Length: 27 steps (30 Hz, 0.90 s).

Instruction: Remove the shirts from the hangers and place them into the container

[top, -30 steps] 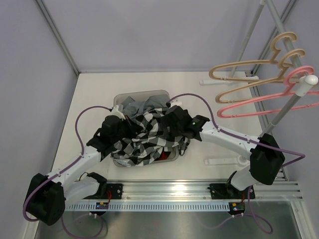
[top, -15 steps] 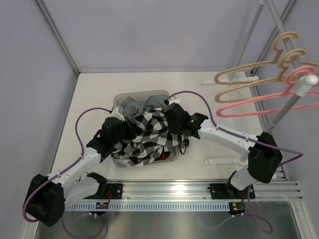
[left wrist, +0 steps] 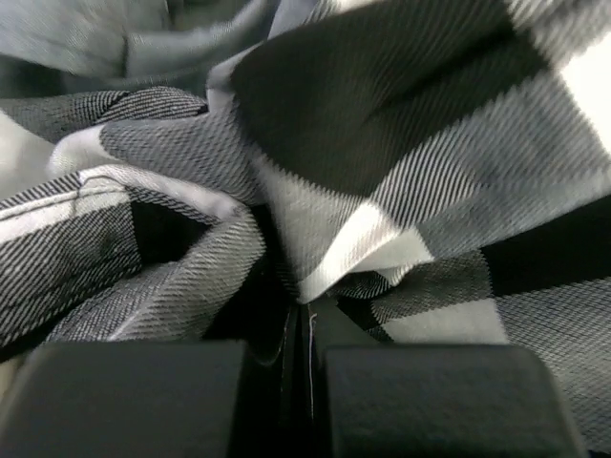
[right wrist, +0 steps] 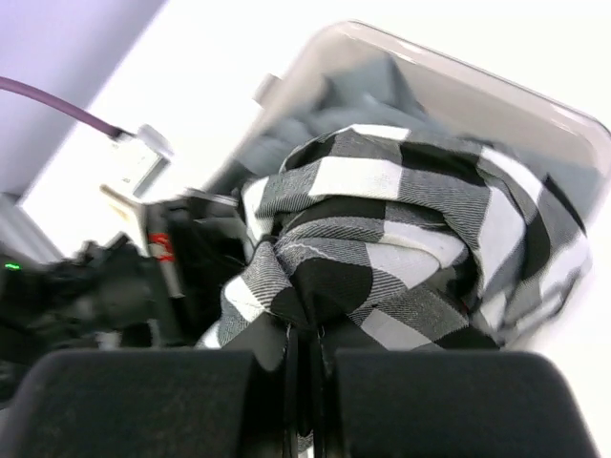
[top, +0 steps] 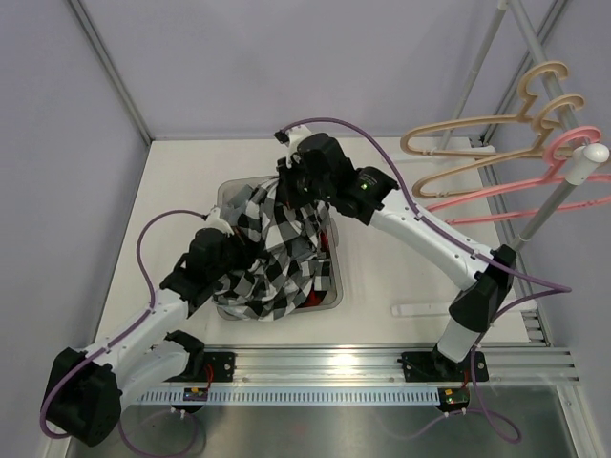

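Note:
The black-and-white checked shirt (top: 277, 243) hangs bunched over the container (top: 331, 298), stretched between both grippers. My left gripper (top: 237, 252) is shut on a fold at its near left; in the left wrist view the cloth (left wrist: 382, 172) runs into the closed jaws of the gripper (left wrist: 304, 320). My right gripper (top: 292, 191) is shut on the shirt's far end, above the bin's far rim; the right wrist view shows the gripper (right wrist: 305, 334) pinching a knot of checked cloth (right wrist: 382, 229). A grey shirt (right wrist: 372, 91) lies in the container (right wrist: 458, 72). A sliver of red cloth (top: 310, 300) shows at the near right.
Two tan hangers (top: 477, 124) and a pink hanger (top: 516, 198) hang bare on the rack pole (top: 558, 196) at the right. The rack's white foot (top: 430, 307) lies right of the bin. The arms' mounting rail (top: 334, 367) runs along the near edge.
My right gripper shut on the checked shirt and rose toward the bin's far side, pulling the cloth up and taut. The left gripper stayed shut on the shirt, nearly in place.

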Each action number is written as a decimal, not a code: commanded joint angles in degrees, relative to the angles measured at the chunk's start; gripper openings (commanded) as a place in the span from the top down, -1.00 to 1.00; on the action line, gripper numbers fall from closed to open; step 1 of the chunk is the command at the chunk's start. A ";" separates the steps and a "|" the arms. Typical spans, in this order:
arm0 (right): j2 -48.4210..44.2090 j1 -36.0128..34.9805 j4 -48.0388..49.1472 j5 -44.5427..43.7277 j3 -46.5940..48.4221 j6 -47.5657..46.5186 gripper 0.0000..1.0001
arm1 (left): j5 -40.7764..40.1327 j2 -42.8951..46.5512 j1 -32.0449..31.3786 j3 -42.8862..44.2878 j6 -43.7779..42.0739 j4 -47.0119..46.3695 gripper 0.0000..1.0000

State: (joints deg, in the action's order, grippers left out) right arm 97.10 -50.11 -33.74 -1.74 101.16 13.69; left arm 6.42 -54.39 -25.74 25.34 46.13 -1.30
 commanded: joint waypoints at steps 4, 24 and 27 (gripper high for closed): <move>5.38 0.36 5.67 21.83 6.33 5.27 1.00 | -6.23 8.94 0.42 2.69 -2.62 9.28 0.99; 23.84 -0.69 5.96 2.46 -14.68 10.74 0.83 | -10.28 25.12 0.42 9.55 -5.61 23.71 -0.66; 19.63 -2.36 4.66 -5.79 -15.21 9.60 0.16 | -10.37 27.13 0.42 10.25 -6.14 25.38 -0.97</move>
State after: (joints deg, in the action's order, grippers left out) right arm 118.06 -50.83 -21.69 4.89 88.75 25.76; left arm -3.09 -29.23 -25.43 32.53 41.10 23.16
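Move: The right hand, with its shut fingers on a raised fold of the checkered shirt, has the container's middle about 24 cm below, some 2 cm to its left and 2 cm back. The gray shirt in the container lies around 9 cm ahead and 11 cm left of the right hand, the red shirt's patch about 12 cm back and 9 cm right. For the left hand, shut and down against the checkered cloth, the container's middle is about 4 cm ahead, 6 cm right and 8 cm lower. The right hand carries its fold of the checkered shirt about 6 cm left, then plunges some 23 cm straight down into the container, fingers tipping steeper by about 25 degrees and just starting to open while deep in the cloth. Meanwhile the left hand comes off the shirt, rising and drawing away left and back, and spreads its fingers nearly wide once it is up. ##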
